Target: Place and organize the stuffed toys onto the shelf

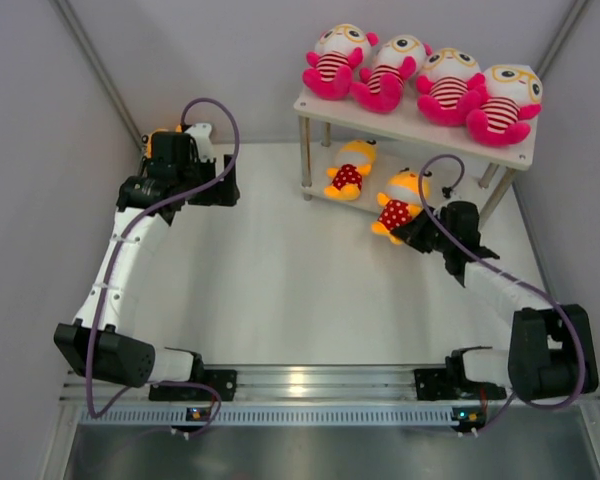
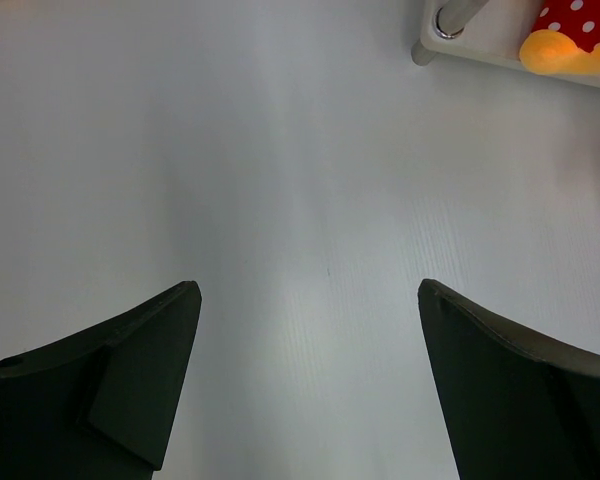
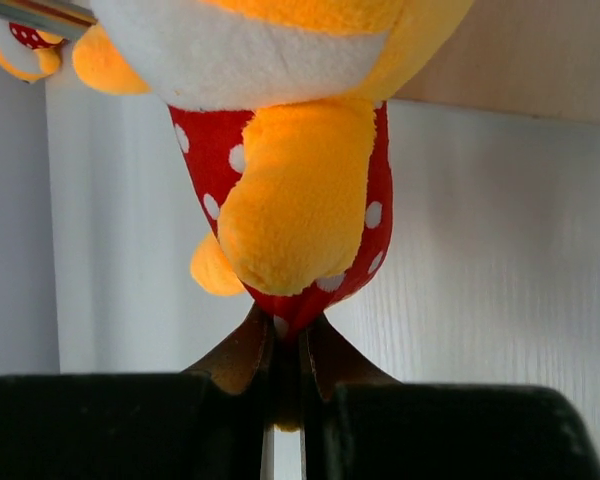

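Note:
Several pink stuffed toys (image 1: 420, 78) with striped bodies lie in a row on the top board of the shelf (image 1: 405, 128). On the lower board lies one orange toy (image 1: 349, 170). A second orange toy (image 1: 399, 205) hangs at the front edge of that lower board, and my right gripper (image 1: 417, 232) is shut on its red dotted body (image 3: 310, 300). The right wrist view shows the fabric pinched at my right gripper (image 3: 290, 325). My left gripper (image 1: 228, 186) stands open over bare table at the far left, holding nothing (image 2: 308, 290). Something orange and white (image 1: 160, 140) peeks out behind the left wrist.
The left wrist view shows a metal shelf leg (image 2: 455, 18), the lower board's corner (image 2: 432, 45) and a bit of the lying orange toy (image 2: 570, 40). Grey walls close the table in on the left, back and right. The arm bases sit on a rail (image 1: 320, 385) at the near edge.

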`<state>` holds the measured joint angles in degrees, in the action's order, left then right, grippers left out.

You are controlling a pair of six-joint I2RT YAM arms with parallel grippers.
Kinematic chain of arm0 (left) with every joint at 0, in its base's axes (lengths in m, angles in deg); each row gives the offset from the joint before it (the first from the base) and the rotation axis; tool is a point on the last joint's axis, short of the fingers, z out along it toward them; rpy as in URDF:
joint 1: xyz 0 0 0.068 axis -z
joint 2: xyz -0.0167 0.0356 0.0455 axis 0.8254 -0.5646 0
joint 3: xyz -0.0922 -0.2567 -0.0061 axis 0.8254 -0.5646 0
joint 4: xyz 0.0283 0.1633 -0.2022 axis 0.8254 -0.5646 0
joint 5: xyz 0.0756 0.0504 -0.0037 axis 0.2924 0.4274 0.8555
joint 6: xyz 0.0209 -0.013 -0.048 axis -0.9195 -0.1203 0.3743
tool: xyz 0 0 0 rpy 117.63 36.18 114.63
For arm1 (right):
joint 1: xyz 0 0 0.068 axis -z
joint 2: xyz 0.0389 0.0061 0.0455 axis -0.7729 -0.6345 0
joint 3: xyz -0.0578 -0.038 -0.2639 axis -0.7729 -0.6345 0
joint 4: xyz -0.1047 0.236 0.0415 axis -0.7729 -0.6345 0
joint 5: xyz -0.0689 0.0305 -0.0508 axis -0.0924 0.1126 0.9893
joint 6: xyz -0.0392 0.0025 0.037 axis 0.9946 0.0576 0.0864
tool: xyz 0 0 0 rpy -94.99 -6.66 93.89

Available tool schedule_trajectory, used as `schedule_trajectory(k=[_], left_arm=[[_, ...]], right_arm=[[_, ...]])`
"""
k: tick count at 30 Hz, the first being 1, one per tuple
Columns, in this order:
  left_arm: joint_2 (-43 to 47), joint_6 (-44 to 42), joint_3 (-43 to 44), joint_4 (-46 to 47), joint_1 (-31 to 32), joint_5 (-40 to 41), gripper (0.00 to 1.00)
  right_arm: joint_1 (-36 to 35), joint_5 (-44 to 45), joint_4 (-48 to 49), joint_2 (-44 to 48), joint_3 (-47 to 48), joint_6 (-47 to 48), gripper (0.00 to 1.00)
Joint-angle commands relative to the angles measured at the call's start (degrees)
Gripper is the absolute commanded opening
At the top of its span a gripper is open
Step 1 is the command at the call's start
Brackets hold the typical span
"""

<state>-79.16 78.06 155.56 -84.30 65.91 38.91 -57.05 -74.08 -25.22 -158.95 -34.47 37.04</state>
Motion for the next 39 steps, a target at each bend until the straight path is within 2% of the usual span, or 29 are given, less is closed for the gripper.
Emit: schedule_trajectory(k=[1,9,20,24,25,33,34,36,39], left_arm=[[1.3,-0.8,1.4,2.4,-0.5,0.8,0.95],[1.2,-1.0,1.4,2.4,-0.6,1.0,0.95],[1.0,-1.1,1.2,2.4,-0.6,0.5,0.95],[1.3,-1.3,1.2,2.4,-0.7,0.4,0.95],[1.1,-1.5,1.2,2.4,-0.7,0.3,0.95],[0.6,-1.4,1.3,2.3,-0.8,-1.0,0.95],[0.7,-1.7,1.3,2.4,-0.8,-0.9,0.95],[0.7,-2.0,1.3,2.4,-0.8,-0.7,0.95],[0.5,-2.7,1.2,2.5,-0.8,-0.3,0.95]], right_arm=[[0.6,-0.6,4.2,-4.2,6.0,1.5,0.0],[1.3,0.3,7.0,-11.9,11.9,-1.0,0.0],[2.0,1.5,8.2,-20.3,18.5,-3.0,0.21],[2.0,3.1,6.3,-21.7,19.8,-2.9,0.4],[2.1,4.0,5.7,-21.2,19.6,-2.9,0.51],[1.9,11.1,3.5,-12.4,14.1,-2.2,0.79],[1.8,11.7,2.5,-10.2,13.8,-1.3,0.89],[1.4,13.5,1.3,-8.0,13.0,-0.2,0.98],[0.6,14.8,-1.5,-4.0,12.2,1.5,0.99]])
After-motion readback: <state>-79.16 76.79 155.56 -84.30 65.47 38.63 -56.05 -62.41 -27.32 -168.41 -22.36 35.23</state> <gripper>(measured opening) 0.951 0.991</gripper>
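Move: The right hand holds the yellow toy in the red dotted shirt by its lower end; its spot on the lower shelf is about 11 cm ahead, 3 cm to the left and roughly at hand height. The seated yellow toy is some 13 cm ahead and 12 cm left of this hand, and the shelf's front right post about 3 cm ahead and 16 cm right. From the idle left hand the spot lies about 9 cm ahead, 35 cm right and 16 cm lower. The right hand carries the pinched yellow toy almost straight forward about 9 cm at nearly constant height, in under the upper board and onto the lower shelf next to the seated yellow toy, its fingers starting to open over the last part of the reach. As they spread wide and let go of the toy, the hand eases to the right, then draws back as well, some 3 cm each way, rising a couple of centimetres at the end and turning about 10 degrees clockwise. ##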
